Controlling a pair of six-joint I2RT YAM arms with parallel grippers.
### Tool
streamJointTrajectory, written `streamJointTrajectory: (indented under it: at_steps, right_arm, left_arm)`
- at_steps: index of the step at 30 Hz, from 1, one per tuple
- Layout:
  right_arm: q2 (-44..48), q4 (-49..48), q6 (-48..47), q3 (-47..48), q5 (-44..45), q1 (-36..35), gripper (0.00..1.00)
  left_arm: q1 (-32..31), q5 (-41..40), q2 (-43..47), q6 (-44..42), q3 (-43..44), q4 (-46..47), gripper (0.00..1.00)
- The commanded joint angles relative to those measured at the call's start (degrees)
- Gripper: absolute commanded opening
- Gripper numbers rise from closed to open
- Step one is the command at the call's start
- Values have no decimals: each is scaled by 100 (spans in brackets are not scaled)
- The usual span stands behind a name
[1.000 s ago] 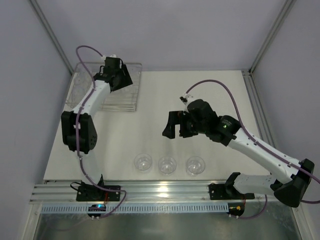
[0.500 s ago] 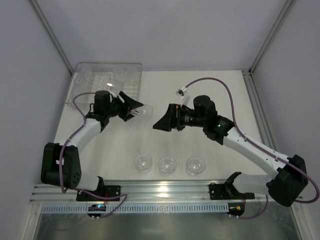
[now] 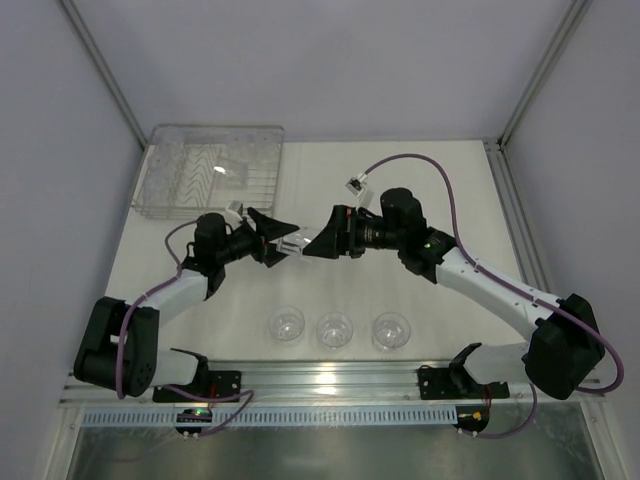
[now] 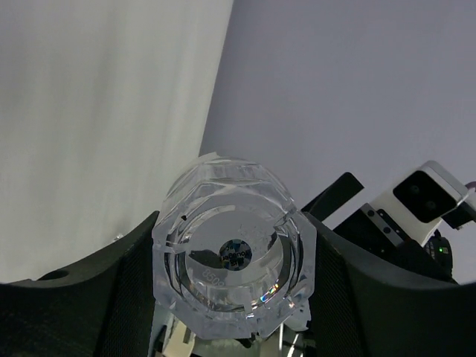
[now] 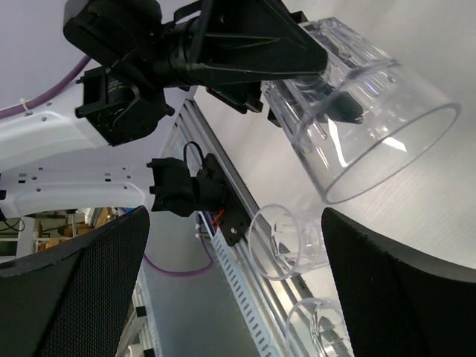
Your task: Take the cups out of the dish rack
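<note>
My left gripper [image 3: 283,243] is shut on a clear plastic cup [image 3: 293,243] and holds it on its side above the table's middle, mouth toward the right arm. In the left wrist view the cup [image 4: 230,256] fills the gap between the black fingers [image 4: 130,290]. My right gripper [image 3: 318,244] is open and empty, facing the cup's mouth at close range. In the right wrist view the cup [image 5: 364,119] hangs just beyond the wide-open fingers [image 5: 74,290]. The wire dish rack [image 3: 256,176] sits at the back left; its contents are hard to make out.
Three clear cups [image 3: 287,323] [image 3: 334,329] [image 3: 391,330] stand upright in a row near the table's front edge; two show in the right wrist view [image 5: 286,242]. An aluminium rail [image 3: 330,378] runs along the front. Grey walls enclose the sides.
My left arm has come away from the rack with a cup and swung to the table's middle. My right arm has moved left until its open gripper faces the cup.
</note>
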State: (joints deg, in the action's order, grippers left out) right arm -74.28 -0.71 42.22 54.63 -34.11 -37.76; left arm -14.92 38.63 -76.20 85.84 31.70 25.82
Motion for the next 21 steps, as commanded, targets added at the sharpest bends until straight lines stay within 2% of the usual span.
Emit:
streamJointTrajectory:
  at_steps: [1, 8, 11, 12, 14, 15, 17, 19, 20, 21]
  right_arm:
    - [-16, 201, -336, 144, 202, 5, 100]
    - [-86, 256, -355, 162, 212, -4, 100]
    - [-174, 98, -293, 136, 98, -3, 92]
    - [-192, -103, -215, 127, 71, -4, 84]
    - [-271, -368, -92, 118, -34, -3, 75]
    - [-323, -473, -56, 118, -78, 5, 65]
    - [-411, -763, 14, 66, -175, -4, 57]
    - [-464, -1017, 120, 13, -219, 5, 40]
    - [-491, -1071, 146, 4, -219, 5, 21]
    - [-500, -1106, 181, -5, -219, -3, 14]
  left_arm:
    - [-46, 259, -8, 653, -77, 1197, 0]
    - [-309, 241, -237, 1215, -164, 1960, 0]
    - [-573, 224, -316, 1391, -121, 2128, 0]
    - [-687, 224, -334, 1409, -103, 2111, 0]
    - [-845, 224, -360, 1461, -94, 2111, 0]
    - [-898, 250, -369, 1470, -85, 2111, 0]
    - [-1012, 294, -378, 1523, -77, 2119, 0]
    - [-1048, 329, -351, 1541, -85, 2129, 0]
    - [-1040, 329, -325, 1523, -85, 2120, 0]
    - [-1048, 286, -316, 1532, -94, 2120, 2]
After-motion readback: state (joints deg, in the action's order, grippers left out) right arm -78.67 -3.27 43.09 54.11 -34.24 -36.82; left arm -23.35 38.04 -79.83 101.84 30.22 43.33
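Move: The left gripper already holds the cup by its base end. The right gripper's open fingers wait about 12 cm to its right, 6 cm back and 6 cm higher. From the right hand, the held cup's middle is roughly 8 cm left, 6 cm forward and 6 cm below. Nearby on the table stand the left table cup, some 14 cm behind and straight below the left hand, and the middle table cup, about 10 cm back, 2 cm left and 19 cm below the right hand. Bring the left gripper, keeping its hold on the cup's base end, about 5 cm right and some 3 cm up, easing back slightly as the fingertips tip upward, to carry the mouth to the right gripper. Meanwhile lower the right hand about 2.5 cm, edge it slightly forward, then close its fingers from wide open to mostly shut, pinching the cup's wall near the rim. ##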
